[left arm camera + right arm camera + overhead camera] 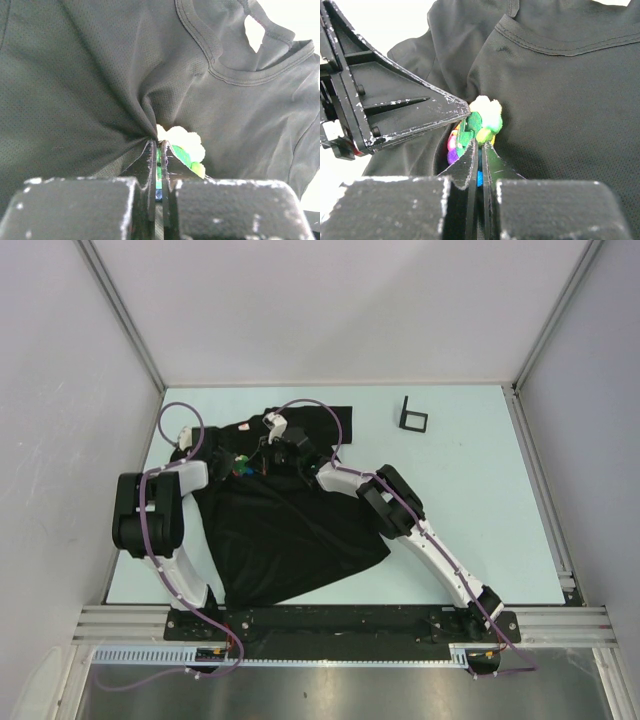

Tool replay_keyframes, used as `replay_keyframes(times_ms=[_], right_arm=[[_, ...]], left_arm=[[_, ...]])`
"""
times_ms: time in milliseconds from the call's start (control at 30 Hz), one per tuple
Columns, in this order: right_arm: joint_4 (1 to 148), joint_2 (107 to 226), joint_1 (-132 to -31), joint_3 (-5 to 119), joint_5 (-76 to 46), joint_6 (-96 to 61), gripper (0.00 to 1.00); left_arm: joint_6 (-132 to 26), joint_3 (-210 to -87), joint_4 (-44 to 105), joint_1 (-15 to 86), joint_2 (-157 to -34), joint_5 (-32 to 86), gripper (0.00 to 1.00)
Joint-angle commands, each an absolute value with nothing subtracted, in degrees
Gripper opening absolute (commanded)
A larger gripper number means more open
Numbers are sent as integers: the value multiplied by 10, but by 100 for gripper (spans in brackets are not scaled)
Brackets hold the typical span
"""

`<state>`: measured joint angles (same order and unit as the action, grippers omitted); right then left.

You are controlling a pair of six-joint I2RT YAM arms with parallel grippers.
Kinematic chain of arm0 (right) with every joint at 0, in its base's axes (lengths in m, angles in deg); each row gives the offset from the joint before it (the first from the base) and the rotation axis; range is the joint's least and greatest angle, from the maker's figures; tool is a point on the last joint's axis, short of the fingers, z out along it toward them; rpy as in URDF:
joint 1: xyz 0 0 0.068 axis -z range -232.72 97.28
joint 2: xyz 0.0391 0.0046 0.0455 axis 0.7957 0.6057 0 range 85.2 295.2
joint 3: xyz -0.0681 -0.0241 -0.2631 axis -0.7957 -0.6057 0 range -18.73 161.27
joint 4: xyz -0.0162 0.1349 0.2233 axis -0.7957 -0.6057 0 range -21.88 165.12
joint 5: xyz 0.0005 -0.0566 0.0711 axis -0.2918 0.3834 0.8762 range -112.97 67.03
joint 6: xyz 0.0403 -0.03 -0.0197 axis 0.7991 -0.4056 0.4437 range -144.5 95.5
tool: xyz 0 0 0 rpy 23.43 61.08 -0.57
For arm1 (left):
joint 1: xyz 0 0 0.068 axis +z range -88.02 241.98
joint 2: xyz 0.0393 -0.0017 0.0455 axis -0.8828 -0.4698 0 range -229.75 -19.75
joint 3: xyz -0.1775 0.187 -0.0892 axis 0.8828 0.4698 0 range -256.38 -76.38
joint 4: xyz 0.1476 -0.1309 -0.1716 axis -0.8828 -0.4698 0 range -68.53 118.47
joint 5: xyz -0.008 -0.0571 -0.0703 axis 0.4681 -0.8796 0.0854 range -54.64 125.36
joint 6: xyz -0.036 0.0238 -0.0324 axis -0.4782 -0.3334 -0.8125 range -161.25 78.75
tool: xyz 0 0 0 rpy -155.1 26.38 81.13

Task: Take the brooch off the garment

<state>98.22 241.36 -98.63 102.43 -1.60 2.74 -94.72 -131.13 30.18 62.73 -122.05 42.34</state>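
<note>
The black T-shirt garment (285, 535) lies spread on the pale table, neck to the back. The multicoloured brooch (241, 468) sits on its upper left chest. My left gripper (235, 464) comes in from the left and my right gripper (256, 464) from the right, and they meet at the brooch. In the left wrist view the left gripper (158, 146) is shut with green and blue bits of the brooch (189, 143) between its jaws, and the garment (75, 75) puckers at the tips. In the right wrist view the right gripper (480, 146) is shut on a blue part of the brooch (485, 119) against the garment (560, 100).
A small black square frame (413, 416) stands on the table at the back right, apart from the shirt. One left-gripper finger (395, 105) crosses the upper left of the right wrist view, its tip touching the brooch. White walls bound the table.
</note>
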Motion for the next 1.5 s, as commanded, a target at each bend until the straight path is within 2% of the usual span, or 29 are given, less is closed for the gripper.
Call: replay_keyframes(times_ms=[0,267,733,767,867,967,1300,1467], right_arm=[[974,2383,-1002,1014,-11,15,0],[979,2381,-1000,1012,-10,18,0],[1006,2365,-997,982,-16,24,0],[970,2369,-996,1002,-27,23,3],[932,2361,-990,1008,-41,22,25],[907,2353,-986,1009,-43,9,34],[916,2352,-986,1003,8,28,54],[916,2356,-986,1006,19,31,60]], left_arm=[[-932,-1276,341,609,-1178,433,0],[-928,-1215,389,609,-1135,427,0],[-934,-1233,361,615,-1143,419,0],[-935,-1234,364,615,-1144,420,0],[-936,-1245,352,615,-1148,430,0],[-935,-1245,351,615,-1148,434,0],[-939,-1244,352,616,-1146,429,0],[-942,-1246,350,616,-1145,421,0]])
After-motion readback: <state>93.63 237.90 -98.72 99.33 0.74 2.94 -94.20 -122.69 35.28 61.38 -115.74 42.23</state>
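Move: The brooch sits between the two sets of fingertips: about 1 cm ahead and 2 cm right of the left hand, and roughly 2 cm left of the right hand, level with it. Both grippers are already shut, the left one on the garment at the brooch's edge. The white label lies about 10 cm ahead and 3 cm right of the left hand, the neckline some 7 cm ahead and 3 cm right, both a couple of centimetres lower. The left hand keeps its shut pinch on the garment beside the brooch and tugs it back about 2.5 cm and slightly right, easing up a touch, then holds there. The right hand, at first still shut at the brooch's edge, eases back after it by about 1.5 cm, then opens its fingers a little over halfway to let go while shifting about 1 cm to the right, its tips staying close on either side of the brooch. ##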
